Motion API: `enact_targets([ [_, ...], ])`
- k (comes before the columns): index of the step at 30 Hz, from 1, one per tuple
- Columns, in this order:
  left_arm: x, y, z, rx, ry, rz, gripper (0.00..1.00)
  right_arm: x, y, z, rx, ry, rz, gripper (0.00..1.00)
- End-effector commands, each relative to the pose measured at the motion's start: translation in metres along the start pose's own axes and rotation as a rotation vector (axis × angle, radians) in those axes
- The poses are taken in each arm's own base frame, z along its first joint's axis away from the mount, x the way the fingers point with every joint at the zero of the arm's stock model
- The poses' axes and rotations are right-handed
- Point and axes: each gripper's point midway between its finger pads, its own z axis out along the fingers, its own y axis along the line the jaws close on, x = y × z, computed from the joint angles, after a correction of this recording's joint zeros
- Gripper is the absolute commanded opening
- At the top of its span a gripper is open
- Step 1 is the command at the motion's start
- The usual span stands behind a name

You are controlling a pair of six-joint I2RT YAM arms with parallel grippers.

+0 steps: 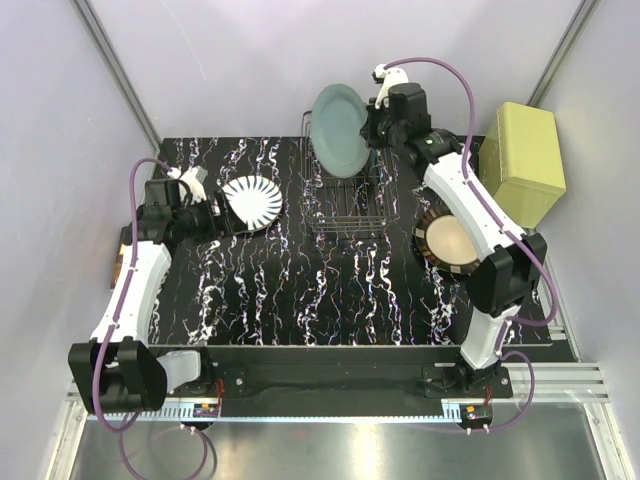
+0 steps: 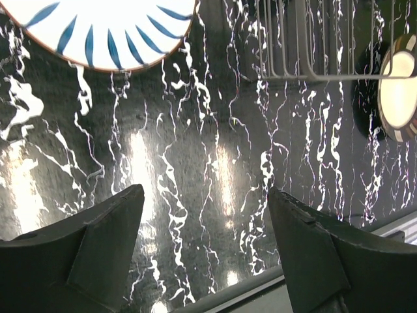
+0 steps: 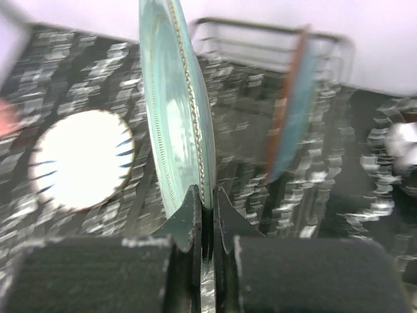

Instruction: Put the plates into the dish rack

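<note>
My right gripper (image 1: 375,128) is shut on the rim of a teal plate (image 1: 340,130) and holds it upright on edge over the dark wire dish rack (image 1: 350,205). In the right wrist view its fingers (image 3: 207,202) pinch that plate (image 3: 176,117). A brown-rimmed teal plate (image 3: 293,111) stands upright in the rack (image 3: 273,32). The white plate with dark radial stripes (image 1: 252,203) lies flat on the table left of the rack. My left gripper (image 1: 226,216) is open and empty just beside it (image 2: 98,32). The cream plate with a brown striped rim (image 1: 450,240) lies right of the rack.
A yellow-green box (image 1: 522,160) stands at the far right, on the table's back corner. My right arm's forearm (image 1: 470,200) crosses over the cream plate. In the left wrist view the rack's base (image 2: 313,45) and the cream plate (image 2: 401,88) show ahead.
</note>
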Motion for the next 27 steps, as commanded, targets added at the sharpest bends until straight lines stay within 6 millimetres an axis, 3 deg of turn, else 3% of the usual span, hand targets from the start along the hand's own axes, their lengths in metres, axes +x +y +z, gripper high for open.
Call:
enact_targets([
  [1, -0.01, -0.004, -0.005, 0.01, -0.084, 0.017, 0.81, -0.133, 0.008, -0.039, 0.199, -0.489, -0.035, 0.0],
  [5, -0.008, -0.002, -0.003, 0.006, -0.086, 0.018, 0.81, -0.138, 0.006, -0.032, 0.33, -0.549, -0.095, 0.0],
  [6, -0.009, -0.002, -0.002, 0.007, -0.09, 0.015, 0.81, -0.149, 0.008, -0.035, 0.343, -0.6, -0.093, 0.0],
  [10, -0.01, -0.001, 0.002, 0.016, -0.09, 0.002, 0.81, -0.149, 0.01, -0.022, 0.43, -0.618, -0.091, 0.0],
  [11, -0.009, -0.002, 0.003, 0.021, -0.087, -0.001, 0.81, -0.139, 0.012, -0.011, 0.455, -0.597, -0.103, 0.0],
  [12, -0.011, -0.002, 0.003, 0.02, -0.093, -0.002, 0.81, -0.145, 0.014, -0.013, 0.475, -0.614, -0.092, 0.0],
  [14, -0.01, -0.003, 0.004, 0.025, -0.094, -0.006, 0.8, -0.128, 0.007, 0.004, 0.576, -0.572, -0.111, 0.0],
  [15, -0.01, -0.003, 0.004, 0.027, -0.097, -0.007, 0.8, -0.141, 0.006, -0.004, 0.616, -0.598, -0.09, 0.0],
  [16, -0.011, -0.003, 0.002, 0.026, -0.105, -0.008, 0.8, -0.139, 0.002, -0.003, 0.672, -0.593, -0.079, 0.0],
  [17, -0.01, -0.003, 0.002, 0.027, -0.104, -0.007, 0.8, -0.113, -0.011, 0.018, 0.791, -0.529, -0.1, 0.0],
  [18, -0.011, -0.004, 0.002, 0.029, -0.109, -0.004, 0.8, -0.13, -0.011, 0.005, 0.822, -0.564, -0.065, 0.0],
  [19, -0.01, -0.005, 0.0, 0.031, -0.115, -0.004, 0.8, -0.106, -0.018, 0.025, 0.879, -0.505, -0.095, 0.0],
  [23, -0.006, -0.004, -0.001, 0.034, -0.121, -0.001, 0.8, -0.106, -0.008, 0.033, 0.823, -0.502, -0.095, 0.0],
  [24, -0.006, -0.004, -0.001, 0.034, -0.125, 0.004, 0.8, -0.094, -0.007, 0.043, 0.803, -0.467, -0.117, 0.0],
  [25, -0.006, -0.004, -0.002, 0.032, -0.131, 0.005, 0.8, -0.1, -0.002, 0.04, 0.755, -0.473, -0.118, 0.0],
  [27, -0.002, -0.003, -0.001, 0.035, -0.134, 0.008, 0.8, -0.09, 0.0, 0.046, 0.727, -0.433, -0.132, 0.0],
])
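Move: About 5 cm ahead of the right hand, 4 cm to its left and some 20 cm below is the open slot in the rear of the dish rack; the hand already holds the second plate shut in its fingers by the rim. The first plate stands in the rack about 5 cm ahead, nearly in line sideways and 18 below, with headphones roughly 6 ahead, 20 right. From the left hand the slot lies about 24 cm ahead, 26 to the right and 6 below. Swinging the held plate round above the rack, the right hand reaches about 9 cm forward and drifts some 3 cm left, rising nearly 4 cm before dipping about 5 cm at the end. On the way the wrist turns roughly 35 degrees clockwise, rolls its left side down and lifts the fingers almost level; they keep their pinch on the rim. ##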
